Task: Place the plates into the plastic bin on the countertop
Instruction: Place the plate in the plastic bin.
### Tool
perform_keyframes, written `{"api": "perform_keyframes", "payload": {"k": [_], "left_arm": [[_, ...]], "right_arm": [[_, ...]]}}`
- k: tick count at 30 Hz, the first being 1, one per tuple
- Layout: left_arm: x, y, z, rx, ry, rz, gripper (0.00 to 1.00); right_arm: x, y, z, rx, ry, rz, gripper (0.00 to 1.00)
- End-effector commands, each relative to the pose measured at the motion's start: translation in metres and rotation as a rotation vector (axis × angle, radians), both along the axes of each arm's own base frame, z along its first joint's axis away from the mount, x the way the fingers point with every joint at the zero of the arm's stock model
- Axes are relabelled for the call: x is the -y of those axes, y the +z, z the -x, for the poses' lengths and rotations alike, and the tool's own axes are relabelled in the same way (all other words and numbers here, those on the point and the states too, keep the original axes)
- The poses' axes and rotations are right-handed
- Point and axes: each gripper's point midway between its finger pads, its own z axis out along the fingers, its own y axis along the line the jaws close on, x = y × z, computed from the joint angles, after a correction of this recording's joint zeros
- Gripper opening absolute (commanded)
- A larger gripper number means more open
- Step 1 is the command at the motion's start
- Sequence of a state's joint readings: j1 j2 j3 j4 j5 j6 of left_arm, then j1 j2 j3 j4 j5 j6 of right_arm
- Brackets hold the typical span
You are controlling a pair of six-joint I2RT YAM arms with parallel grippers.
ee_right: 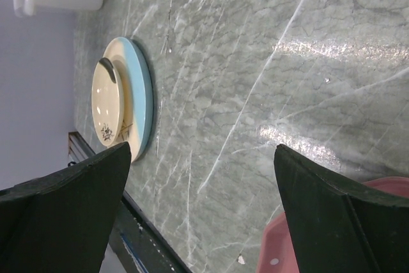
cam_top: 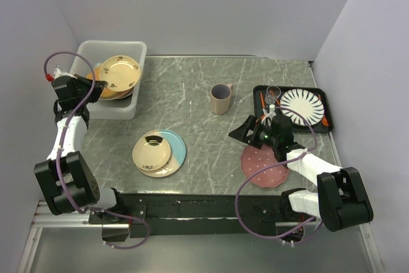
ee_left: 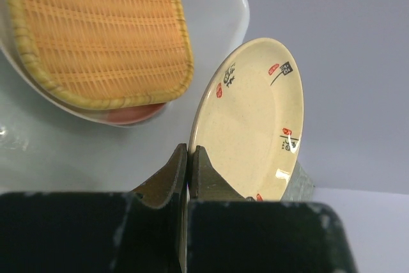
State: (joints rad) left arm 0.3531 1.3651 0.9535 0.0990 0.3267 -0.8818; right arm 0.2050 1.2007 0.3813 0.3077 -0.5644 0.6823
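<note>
The plastic bin (cam_top: 128, 48) stands at the back left of the countertop (cam_top: 204, 81). My left gripper (cam_top: 96, 87) is shut on the rim of a cream plate (cam_top: 120, 71) with red and black marks (ee_left: 255, 119), held tilted over the bin's other plates. A woven orange piece (ee_left: 96, 30) lies in the bin (ee_left: 220, 11) on a white plate. My right gripper (cam_top: 246, 131) (ee_right: 201, 177) is open and empty, low over the stone beside the pink dotted plate (cam_top: 265, 165) (ee_right: 383, 190). A small cream floral plate (cam_top: 151, 151) (ee_right: 105, 103) lies on the cream-and-light-blue plate (cam_top: 174, 148) (ee_right: 142, 87).
A beige mug (cam_top: 221, 98) stands mid-counter. A black tray (cam_top: 323, 97) at the right holds a striped white plate (cam_top: 302, 107), a glass and orange utensils. Walls close in on the left, back and right. The arms' black rail (cam_top: 192, 206) lines the near edge.
</note>
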Motion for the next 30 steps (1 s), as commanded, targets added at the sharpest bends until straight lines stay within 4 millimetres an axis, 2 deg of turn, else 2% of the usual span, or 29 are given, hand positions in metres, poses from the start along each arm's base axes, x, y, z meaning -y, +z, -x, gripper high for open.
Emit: {"api": "perform_keyframes", "payload": {"k": [1,11,23,26,29,30], "left_arm": [[-0.016,0.019,0.002,0.07,0.064,-0.009,0.01],[-0.042,-0.002,-0.001,0.019,0.141,0.003,0.01],[-0.057,-0.021,-0.014,-0.033,0.168,0.007,0.01],[-0.064,-0.032,-0.019,-0.061,0.192,0.011,0.01],[-0.063,-0.048,-0.028,-0.082,0.178,0.043,0.01],[-0.064,-0.059,-0.03,-0.108,0.172,0.05,0.01]], "right_arm": [[-0.002,0.018,-0.011,0.074,0.005,0.007,1.0],[-0.003,0.013,-0.012,0.06,0.008,0.006,1.0],[-0.003,0.012,-0.012,0.057,0.015,0.015,1.0],[-0.003,0.013,-0.012,0.058,0.013,0.012,1.0],[-0.003,0.01,-0.012,0.05,0.017,0.014,1.0],[-0.003,0.009,-0.011,0.047,0.02,0.013,1.0]]}}
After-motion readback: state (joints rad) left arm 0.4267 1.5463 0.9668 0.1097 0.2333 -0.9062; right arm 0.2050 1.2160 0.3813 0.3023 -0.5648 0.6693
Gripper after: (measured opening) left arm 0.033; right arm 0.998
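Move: The left hand, high over the near part of the bin, already holds a beige plate by its edge, the plate's middle lying about 4 cm ahead and 6 cm to the right of the fingers. The stack in the bin, with the wicker mat on top, lies about 9 cm ahead, 2 cm to the right and some 18 cm below. The small beige plate on the blue one sits roughly 18 cm back, 16 cm right and 21 cm down. From the idle right hand the stack is about 23 cm ahead, 51 cm left and 5 cm lower. Keeping its pinch on the plate's edge, the left hand first carries it some 4 cm to the left with only a little sinking, so that the plate comes more squarely over the wicker mat. It then goes mostly down into the bin towards the stack, ending about 6.5 cm lower, with a slight forward creep at the end, while the wrist tips down and swings counter-clockwise by about 10 degrees each and the fingers stay closed. ##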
